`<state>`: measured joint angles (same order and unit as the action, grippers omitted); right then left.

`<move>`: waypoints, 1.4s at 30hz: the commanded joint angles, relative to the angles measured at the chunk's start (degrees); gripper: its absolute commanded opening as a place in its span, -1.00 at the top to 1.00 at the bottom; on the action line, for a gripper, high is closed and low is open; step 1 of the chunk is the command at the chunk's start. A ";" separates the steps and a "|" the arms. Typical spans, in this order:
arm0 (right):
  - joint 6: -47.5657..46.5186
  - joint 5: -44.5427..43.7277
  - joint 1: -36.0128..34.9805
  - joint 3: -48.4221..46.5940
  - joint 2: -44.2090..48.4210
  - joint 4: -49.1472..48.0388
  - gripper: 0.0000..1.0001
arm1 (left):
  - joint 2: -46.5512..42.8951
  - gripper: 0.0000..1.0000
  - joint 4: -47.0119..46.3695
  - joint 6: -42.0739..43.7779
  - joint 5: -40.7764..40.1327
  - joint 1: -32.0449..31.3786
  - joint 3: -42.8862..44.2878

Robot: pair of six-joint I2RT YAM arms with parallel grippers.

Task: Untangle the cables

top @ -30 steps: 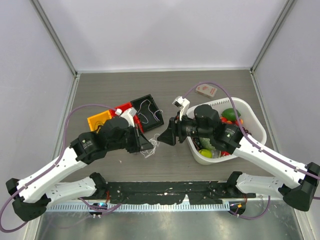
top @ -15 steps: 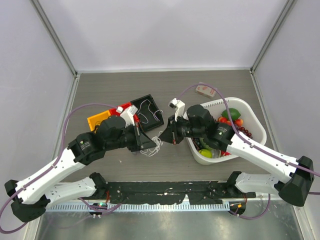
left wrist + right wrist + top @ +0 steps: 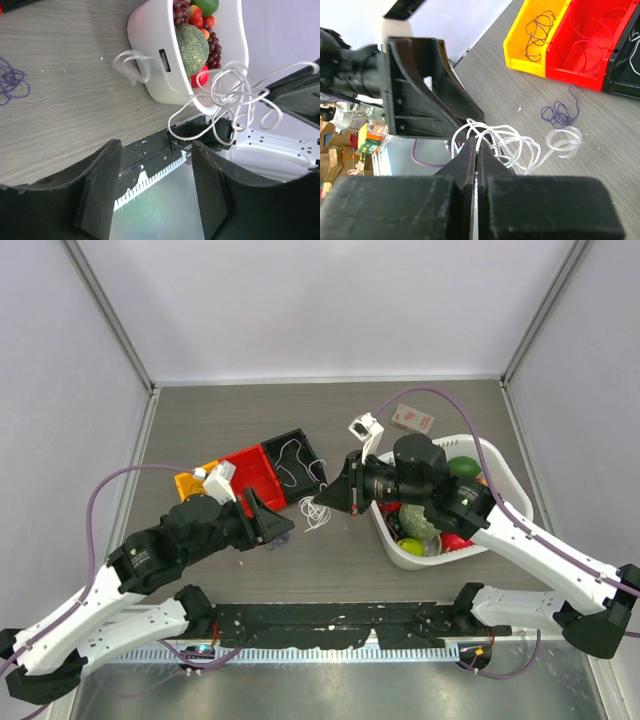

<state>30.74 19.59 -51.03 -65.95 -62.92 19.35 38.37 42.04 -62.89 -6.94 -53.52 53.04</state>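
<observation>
My right gripper [image 3: 325, 498] is shut on a tangle of white cable [image 3: 317, 515] and holds it above the table; the loops hang from its closed fingertips in the right wrist view [image 3: 477, 145]. The same white cable [image 3: 235, 95] hangs in mid-air in the left wrist view. My left gripper [image 3: 275, 525] is open and empty, left of the tangle and apart from it, its jaws wide apart [image 3: 157, 195]. A dark purple cord [image 3: 560, 112] lies loose on the table, also in the left wrist view [image 3: 10, 82]. A pale loop [image 3: 563, 140] lies beside it.
Yellow [image 3: 190, 482], red [image 3: 250, 470] and black [image 3: 300, 452] bins stand side by side, with thin cords inside. A white basket [image 3: 505, 472] of toy fruit stands on the right. A small pink box [image 3: 412, 420] lies behind it.
My left gripper has opened, let go of the tangle and drawn back to the left. My right gripper has kept the white cable and lifted it slightly away.
</observation>
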 commanded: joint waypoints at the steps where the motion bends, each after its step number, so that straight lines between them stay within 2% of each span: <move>1: 3.53 -0.79 -0.13 -4.71 0.25 -0.46 0.99 | 1.88 -0.21 -11.61 3.65 5.95 -0.10 -2.15; 7: 4.85 -0.87 -0.22 -7.61 -1.33 -0.02 0.99 | 5.40 -0.33 -19.79 6.99 14.67 -0.10 -0.04; 8: 4.85 -0.96 -0.13 -7.70 -1.42 -0.02 0.99 | 5.57 -0.29 -20.68 7.08 15.02 -0.18 -0.04; 11: 5.20 -1.84 -0.13 -7.70 -1.25 -0.11 0.99 | 4.35 0.06 -21.56 6.82 14.67 -0.18 -1.00; 18: 5.56 -3.51 -0.13 -7.79 -1.16 -0.37 0.99 | -0.74 0.24 -21.83 5.94 14.23 -0.10 -3.64; 19: 5.64 -3.51 -0.13 -7.79 -1.24 -0.54 0.99 | -1.19 0.23 -21.91 6.03 13.97 -0.10 -3.64; 23: 6.26 -3.16 -0.13 -7.43 -1.51 -1.60 0.99 | -0.58 -0.10 -22.88 6.38 13.71 -0.10 -2.24; 27: 6.70 -3.07 -0.13 -7.08 -1.86 -2.39 0.99 | 2.93 -0.15 -22.62 7.52 13.88 -0.10 0.30; 33: 7.05 -2.46 -0.13 -6.56 -2.39 -3.36 0.99 | 6.45 -0.06 -23.67 7.96 13.18 -0.10 1.19; 37: 7.23 -2.81 -0.13 -6.64 -2.56 -3.36 0.99 | 6.72 0.02 -23.59 8.14 9.85 -0.10 1.37; 39: 7.31 -2.89 -0.13 -6.64 -2.48 -3.36 0.99 | 6.28 0.13 -22.89 8.22 7.83 -0.01 1.54; 42: 7.40 -3.25 -0.13 -6.56 -2.56 -3.01 0.99 | 5.75 0.42 -19.03 8.31 4.66 -0.10 1.98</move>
<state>37.50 17.04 -51.03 -71.24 -65.43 19.29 45.47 22.11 -56.05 2.94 -53.52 52.36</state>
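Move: The white cable hangs in a tangle from the right fingers, which already pinch it. Its middle is about 1 cm back, 1 cm left and 3 cm below that hand. From the open left hand it lies some 6 cm right, 1 cm ahead and 3 cm higher. On the table, about 23 cm below the left hand, the purple cable lies 3 cm ahead and 3 cm left, and the black box 18 cm straight ahead. The left hand swings right about 5 cm towards the hanging white cable, turning some 15 degrees clockwise, then climbs about 5 cm as its fingers tilt up, edges right and a little forward again, and sinks slightly, its fingers narrowing, reopening and ending partly closed around the loops. The right hand keeps its shut pinch on the cable, lifting it about 3 cm early on and then holding nearly still. ##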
